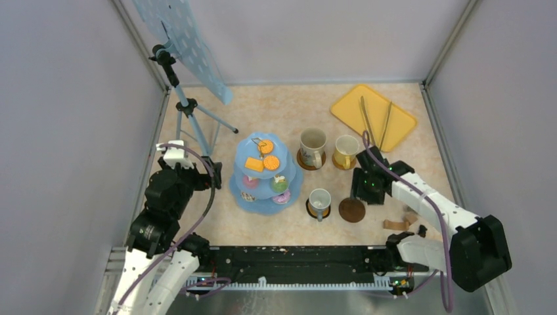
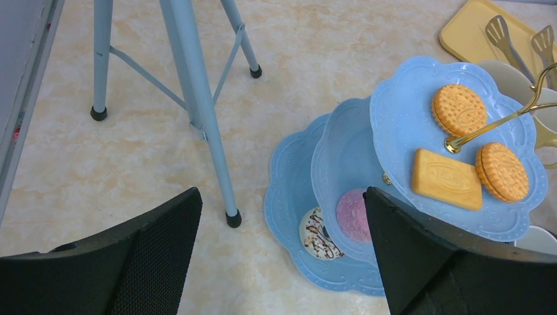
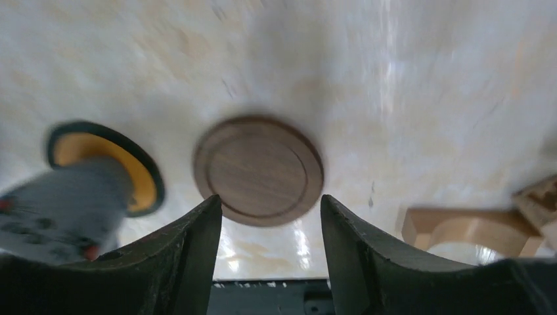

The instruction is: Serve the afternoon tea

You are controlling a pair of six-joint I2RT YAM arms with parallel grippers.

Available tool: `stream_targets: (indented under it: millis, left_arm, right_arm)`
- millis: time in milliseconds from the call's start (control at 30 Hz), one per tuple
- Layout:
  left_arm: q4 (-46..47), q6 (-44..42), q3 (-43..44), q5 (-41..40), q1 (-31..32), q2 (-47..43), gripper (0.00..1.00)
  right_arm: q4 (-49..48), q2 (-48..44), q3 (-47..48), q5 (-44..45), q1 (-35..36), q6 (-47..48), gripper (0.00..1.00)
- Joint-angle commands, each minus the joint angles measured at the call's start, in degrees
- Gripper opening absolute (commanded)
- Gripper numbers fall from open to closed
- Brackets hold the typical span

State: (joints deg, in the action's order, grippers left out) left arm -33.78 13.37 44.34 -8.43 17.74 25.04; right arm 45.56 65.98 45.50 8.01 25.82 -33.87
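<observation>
A blue three-tier stand [image 1: 293, 179] holds orange biscuits [image 2: 458, 109] on top and small donuts [image 2: 320, 233] and cupcakes lower down. To its right stand a big beige mug [image 1: 313, 146] and a yellow mug [image 1: 346, 151], each on a brown coaster. A small greyish mug [image 1: 320, 202] stands on its own coaster nearer me. My right gripper [image 3: 269, 200] hangs open and empty just above a bare brown coaster [image 3: 258, 170]. That greyish mug [image 3: 66, 197] shows blurred to its left. My left gripper [image 2: 282, 193] is open and empty, left of the stand.
A flat yellow tray [image 1: 404, 122] with metal tongs [image 1: 374, 121] lies at the back right. A blue tripod [image 2: 197, 98] with a spotted board stands at the back left, close to my left arm. A wooden holder [image 3: 460, 230] sits right of the bare coaster.
</observation>
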Motion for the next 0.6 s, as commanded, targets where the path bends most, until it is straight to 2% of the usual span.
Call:
stream_targets:
  millis: [0,133,367,567]
  left_arm:
    - [2.22,-0.4,-0.07,0.62,0.2,1.24,0.99]
    - [2.31,-0.45,-0.08,0.87,0.35,1.98,0.99]
    - [2.13,-0.37,0.03,0.62,-0.63,2.54,0.99]
    - [2.05,-0.36,0.07,0.78,-1.06,3.31,0.99]
  right_arm:
    - [6.64,-3.63,-6.78,-7.62,0.45,-6.61,0.56]
    - [8.99,-4.7,-11.58,-7.75,3.92,-9.11,0.57]
    - [1.17,-2.49,-14.86,-8.33,5.44,-11.78,0.6]
    - [-2.95,1.17,-12.61,2.15,5.38,-11.61,0.6]
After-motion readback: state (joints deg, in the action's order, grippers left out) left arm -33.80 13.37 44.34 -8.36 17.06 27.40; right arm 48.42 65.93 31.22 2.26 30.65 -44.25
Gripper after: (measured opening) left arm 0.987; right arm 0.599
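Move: The bare dark brown coaster lies below the half-open right hand, about 5 cm back, 3 cm to its left and 8 cm down. The grey mug on its black-rimmed coaster stands 12 cm to the left of the brown one and level with it; the yellow mug is some 14 cm ahead and 6 cm left of the hand, the wooden block 11 cm back and 14 cm right. From the left hand the brown coaster is about 49 cm right, 6 cm back and 26 cm down. Sweeping back about 10 cm and down 7 cm, the right hand passes over the right part of the brown coaster to low beside its near right edge. The wrist swings the fingers some 20 degrees towards straight down; at the end the hand eases about a centimetre forward while still sinking. The fingers stay a bit over half open, the left one very close to the rim; contact can't be made out. ##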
